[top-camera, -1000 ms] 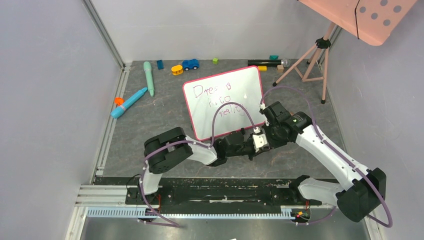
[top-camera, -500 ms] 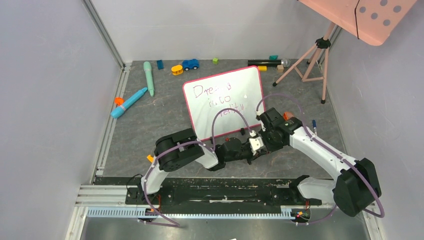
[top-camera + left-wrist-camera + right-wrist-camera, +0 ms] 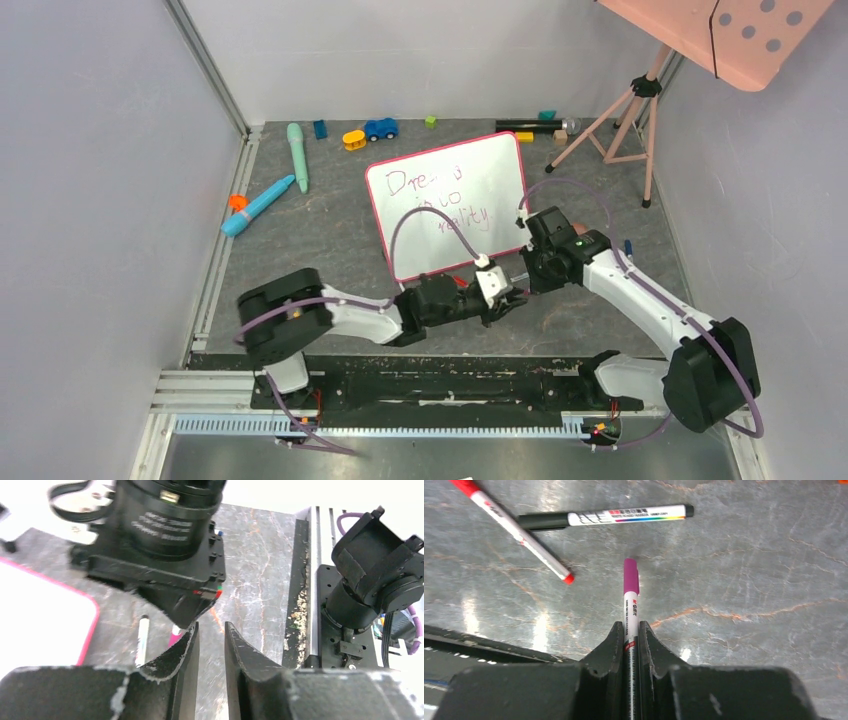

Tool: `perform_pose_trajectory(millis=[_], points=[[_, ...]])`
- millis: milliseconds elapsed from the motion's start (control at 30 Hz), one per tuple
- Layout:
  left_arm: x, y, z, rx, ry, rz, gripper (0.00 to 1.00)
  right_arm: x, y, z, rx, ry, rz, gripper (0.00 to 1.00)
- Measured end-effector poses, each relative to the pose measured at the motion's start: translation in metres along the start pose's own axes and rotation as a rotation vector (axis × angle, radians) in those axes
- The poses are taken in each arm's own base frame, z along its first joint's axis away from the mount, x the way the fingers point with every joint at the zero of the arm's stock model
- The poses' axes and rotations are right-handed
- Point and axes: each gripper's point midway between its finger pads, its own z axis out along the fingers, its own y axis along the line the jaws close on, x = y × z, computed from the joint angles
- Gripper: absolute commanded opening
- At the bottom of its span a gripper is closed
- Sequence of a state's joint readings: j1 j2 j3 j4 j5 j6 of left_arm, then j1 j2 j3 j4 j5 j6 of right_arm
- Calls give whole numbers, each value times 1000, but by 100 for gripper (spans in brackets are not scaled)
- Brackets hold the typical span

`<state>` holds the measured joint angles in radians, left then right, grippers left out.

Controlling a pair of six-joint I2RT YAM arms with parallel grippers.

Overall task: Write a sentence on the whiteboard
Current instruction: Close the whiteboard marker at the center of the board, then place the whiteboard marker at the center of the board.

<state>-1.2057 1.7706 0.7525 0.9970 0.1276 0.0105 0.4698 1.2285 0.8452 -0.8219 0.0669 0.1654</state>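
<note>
The whiteboard [image 3: 450,160] with its pink-red frame lies on the dark table, and its corner [image 3: 40,615] shows in the left wrist view. The sentence [image 3: 462,217] is in thin purple handwriting over three lines, partly hidden by a cable. My right gripper [image 3: 631,630] is shut on a white marker whose purple cap [image 3: 631,577] points away over the table. In the top view it [image 3: 522,278] sits off the board's near right corner. My left gripper [image 3: 211,630] faces it from the left, jaws slightly open with nothing between them.
A red marker [image 3: 519,535] and a black-capped marker [image 3: 604,517] lie on the table beyond the purple one. Toys lie along the back: a blue car [image 3: 381,128], a teal pen [image 3: 296,155], a blue pen [image 3: 258,205]. A tripod [image 3: 625,115] stands at the back right.
My left gripper, shut and pressed against the right gripper's marker before, has parted its jaws and drawn back to the left. The left arm's elbow swung left. The right gripper has come down a little.
</note>
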Motion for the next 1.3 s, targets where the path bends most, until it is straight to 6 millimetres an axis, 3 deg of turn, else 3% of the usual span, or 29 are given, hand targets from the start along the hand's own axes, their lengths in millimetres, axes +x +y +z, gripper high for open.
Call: perform_pose_trajectory(millis=[200, 367, 400, 433, 500, 533, 633, 800, 933, 1100, 1200, 1300], points=[[-34, 20, -59, -167, 61, -60, 43, -17, 27, -6, -162, -70, 32, 0], [-56, 32, -126, -319, 67, -178, 46, -33, 57, -11, -328, -132, 54, 1], [-56, 35, -140, -354, 68, -206, 46, -36, 62, -11, -359, -143, 60, 9], [-55, 38, -152, -388, 72, -237, 47, -38, 67, -11, -386, -155, 65, 28], [-49, 42, -172, -447, 89, -282, 47, -44, 75, -10, -434, -177, 79, 80], [-45, 45, -182, -481, 106, -307, 47, -46, 79, -9, -451, -183, 93, 97], [-29, 53, -206, -583, 167, -353, 49, -57, 77, -5, -443, -216, 123, 98], [7, 69, -245, -780, 313, -381, 51, -78, 44, -7, -332, -310, 218, 98], [12, 83, -269, -903, 336, -402, 52, -87, 3, -25, -216, -444, 304, 98], [-2, 111, -303, -1056, 235, -466, 53, -68, -52, -38, 14, -599, 413, 98], [-4, 129, -319, -1127, 185, -509, 53, -52, -71, -33, 117, -664, 440, 98], [10, 144, -325, -1179, 237, -524, 53, -36, -89, -19, 218, -717, 436, 97]])
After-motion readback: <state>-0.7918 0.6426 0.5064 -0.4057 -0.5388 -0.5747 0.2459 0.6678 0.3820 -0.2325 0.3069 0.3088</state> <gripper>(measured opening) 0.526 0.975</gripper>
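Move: The right hand already holds the capped purple marker, cap down, and takes it to a table spot beside two other markers, about 6 cm to its left, 2 cm ahead and 7 cm below. The black marker lies some 4 cm left and 4 cm ahead, the red marker about 11 cm left and 2 cm ahead; the orange eraser is roughly 16 cm ahead and 12 cm right. From the empty left hand, the purple marker is about 4 cm right, 2 cm ahead and 4 cm below. The right hand carries the purple marker some 9 cm left towards the red and black markers, rising slightly and rolling nearly 30 degrees so the cap end swings left, then opens wide and lets go above them, before backing off to the right about 17 cm and a little forward, lifting and then sinking, as its fingers tip up to point more forward. Meanwhile the left hand, already off the cap, clears out about 35 cm to its left, first rising and then sinking, opens further and turns counter-clockwise until its fingers no longer point to the right, drifting forward at the end. ##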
